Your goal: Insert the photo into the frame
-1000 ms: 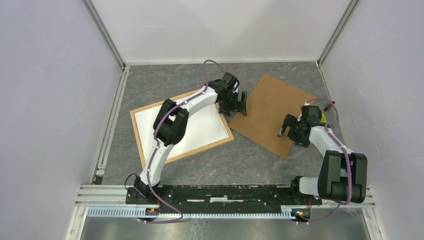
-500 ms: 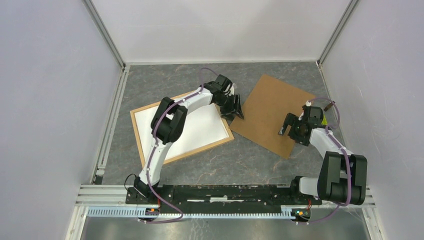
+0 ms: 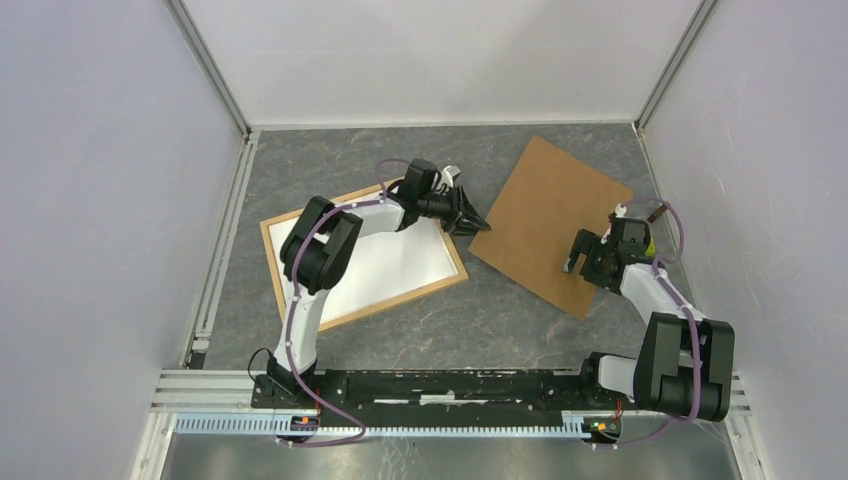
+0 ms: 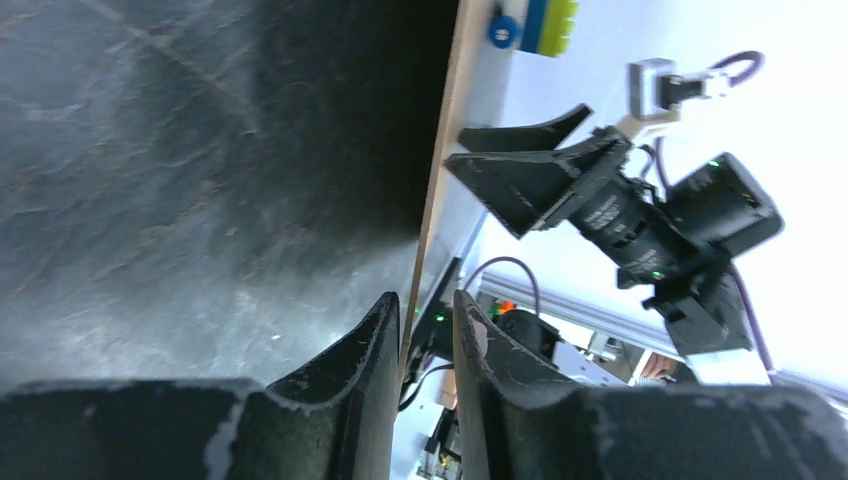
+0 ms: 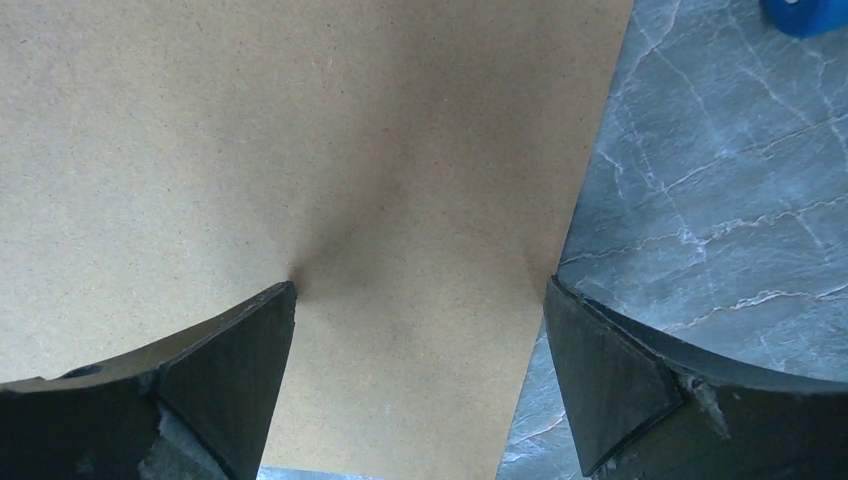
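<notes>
The frame (image 3: 400, 296), thin light wood, lies flat at centre left with a white surface (image 3: 390, 260) filling it. The photo is not in view. A plain brown board (image 3: 560, 220) lies to the right. My left gripper (image 3: 472, 222) is turned sideways at the board's left corner. In the left wrist view its jaws (image 4: 425, 300) stand narrowly apart astride the thin board edge (image 4: 440, 170), with a gap beside one finger. My right gripper (image 3: 590, 262) hangs open over the board's near right edge (image 5: 350, 150), one fingertip (image 5: 270, 330) above the board, the other beyond it.
White enclosure walls (image 3: 120, 200) close in the grey marbled table (image 3: 480, 320) on three sides. An aluminium rail (image 3: 450, 385) carrying both arm bases runs along the near edge. A small blue and yellow-green item (image 4: 530, 20) sits past the board's far right side.
My left gripper has rolled onto its side and narrowed its jaws around the board's left corner. The board has shifted slightly to the right. The right gripper has barely moved.
</notes>
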`<action>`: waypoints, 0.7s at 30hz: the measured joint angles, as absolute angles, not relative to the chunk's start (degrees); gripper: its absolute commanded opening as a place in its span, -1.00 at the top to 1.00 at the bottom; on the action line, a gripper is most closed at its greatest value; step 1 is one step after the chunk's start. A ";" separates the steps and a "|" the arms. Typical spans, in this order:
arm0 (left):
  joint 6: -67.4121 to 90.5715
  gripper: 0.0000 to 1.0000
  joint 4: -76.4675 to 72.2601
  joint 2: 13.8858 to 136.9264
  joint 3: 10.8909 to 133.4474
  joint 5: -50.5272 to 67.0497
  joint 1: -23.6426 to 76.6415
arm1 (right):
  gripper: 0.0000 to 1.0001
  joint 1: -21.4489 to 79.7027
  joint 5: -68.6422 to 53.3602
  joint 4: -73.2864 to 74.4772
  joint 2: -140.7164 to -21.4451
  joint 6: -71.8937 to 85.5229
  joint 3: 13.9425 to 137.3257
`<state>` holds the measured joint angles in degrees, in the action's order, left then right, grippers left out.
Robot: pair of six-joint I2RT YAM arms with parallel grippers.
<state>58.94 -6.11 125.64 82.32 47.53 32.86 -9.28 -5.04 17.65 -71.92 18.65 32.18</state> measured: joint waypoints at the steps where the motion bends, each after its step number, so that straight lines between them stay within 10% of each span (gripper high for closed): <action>1: 61.08 0.41 -9.76 125.21 81.12 48.51 32.91 | -0.96 -9.32 -5.48 17.63 -71.70 18.85 32.10; 9: 67.64 0.50 -20.47 124.62 76.71 51.22 34.09 | -0.96 -8.73 -10.74 16.84 -69.80 19.44 31.86; 21: 40.12 0.95 11.60 115.90 83.26 45.06 35.46 | -0.96 -7.03 -15.18 18.37 -63.29 13.13 30.48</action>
<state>40.12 11.60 115.90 83.26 45.06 35.46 -7.03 -15.18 18.37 -63.29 13.13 30.48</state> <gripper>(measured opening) 0.053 0.982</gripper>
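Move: The left hand's half-closed fingers already straddle the brown board's raised left edge, which sits right at the hand point; the board's left corner is some 4 cm back and 2 cm to the left. The frame's middle lies about 25 cm left, 5 cm back and 7 cm lower. From the right hand, that gripped edge is roughly 22 cm left, 8 cm ahead and 5 cm higher, and the toy car 12 cm right and 5 cm ahead. The left hand closes its fingers until they pinch the brown board's left edge near the left corner, first lifting slightly, then drawing back about 4 cm and rising, some 3.5 cm up in all, with the wrist tipping a little up and clockwise. Meanwhile the right hand, fingers kept wide open at the board's right edge, goes about 4 cm left towards the board's middle while rising some 3 cm and turning slightly counter-clockwise. ##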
